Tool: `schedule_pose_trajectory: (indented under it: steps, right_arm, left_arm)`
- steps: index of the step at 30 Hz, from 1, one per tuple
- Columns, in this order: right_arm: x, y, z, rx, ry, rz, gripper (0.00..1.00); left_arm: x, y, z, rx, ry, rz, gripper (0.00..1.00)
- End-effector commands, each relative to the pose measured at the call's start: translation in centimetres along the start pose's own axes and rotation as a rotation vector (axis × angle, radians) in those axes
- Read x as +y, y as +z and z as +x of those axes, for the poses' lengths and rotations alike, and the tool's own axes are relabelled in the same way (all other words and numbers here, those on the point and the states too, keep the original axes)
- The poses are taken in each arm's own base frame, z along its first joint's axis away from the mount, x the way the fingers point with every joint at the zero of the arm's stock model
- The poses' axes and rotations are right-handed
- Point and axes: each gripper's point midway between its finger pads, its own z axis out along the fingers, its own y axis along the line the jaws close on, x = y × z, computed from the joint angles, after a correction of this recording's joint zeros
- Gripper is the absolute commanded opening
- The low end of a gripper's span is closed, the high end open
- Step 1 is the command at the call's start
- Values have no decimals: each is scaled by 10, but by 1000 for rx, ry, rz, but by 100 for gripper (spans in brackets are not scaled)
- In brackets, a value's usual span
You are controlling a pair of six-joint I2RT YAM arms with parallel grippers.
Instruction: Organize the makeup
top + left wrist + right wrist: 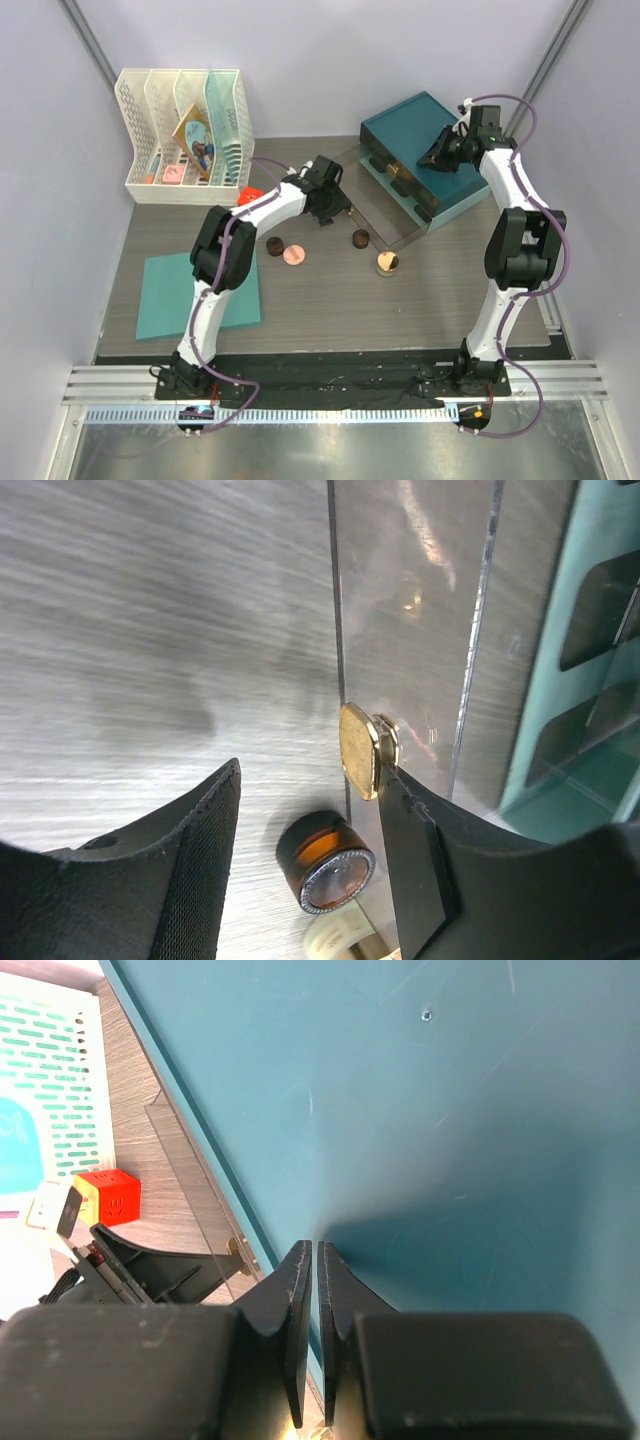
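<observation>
The makeup lies loose on the table: two dark brown jars (272, 246) (360, 238), a pink compact (293, 254) and a gold-lidded jar (387, 263). My left gripper (336, 212) (310, 772) is open and low over the table. Its right finger (415, 860) touches the gold knob (358, 750) of a clear flap (410, 600) lying flat in front of the teal box (425, 150). An amber-brown jar (325, 860) stands upright between the fingers, touching neither. My right gripper (441, 155) (310, 1250) is shut and empty, tips on the box top (450, 1110).
A white rack (185, 130) with a picture card stands at the back left, a red cube (250, 192) beside it. A flat teal mat (195, 290) lies at the front left. The box front has dark compartments (600, 620). A pale cream thing (335, 935) shows at the bottom edge.
</observation>
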Motion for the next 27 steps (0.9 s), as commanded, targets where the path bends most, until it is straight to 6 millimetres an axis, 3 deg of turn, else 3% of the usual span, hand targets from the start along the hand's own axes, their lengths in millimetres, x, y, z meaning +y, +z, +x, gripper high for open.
schedule_pose_trajectory:
  steps: [1,5,9,14,17,21,26,27]
  right_arm:
    - [-80,19,120,391,144,273,13]
    - [-80,19,120,392,146,275,13]
    - [-80,18,122,398,148,275,13]
    - [-81,17,125,399,146,280,14]
    - [-81,17,125,398,144,279,13]
    - [-81,17,125,399,146,280,13]
    - [-81,17,126,402,147,279,14]
    - [-81,18,127,403,150,279,14]
  left_arm:
    - [40,-16,-13,-38,66,-128,57]
    - [41,-22,-17,-49,76,-131,59]
    - [15,-35,-23,-64,114,-30,66]
    - [-31,-87,-44,-150,214,142,79]
    - [-38,-120,-59,-208,266,149,81]
    - [-8,-148,-67,-228,383,6,84]
    - [67,-168,-62,-180,464,-267,91]
    - [73,-177,-61,-187,463,-277,93]
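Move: The left hand's right finger is still hooked behind the gold knob of the nearly open clear drawer, about 2 cm right of the hand point and level with it. One dark jar stands against the drawer front, some 5 cm right and 6 cm back; the pink round lies about 11 cm left, 10 cm back, the other dark jar 16 cm left, 8 cm back. From the right hand the knob is some 22 cm left, 9 cm back and 10 cm lower. Still hooked on the gold knob, the left hand's right finger eases the drawer open a last centimetre or two, leftward and slightly back, then comes free. The hand rises quickly by about 14 cm, swinging left some 8 cm and a little back as the fingers spread to nearly full width and the wrist tilts about 20 degrees. The right hand stays put, closed, on the cabinet top. ##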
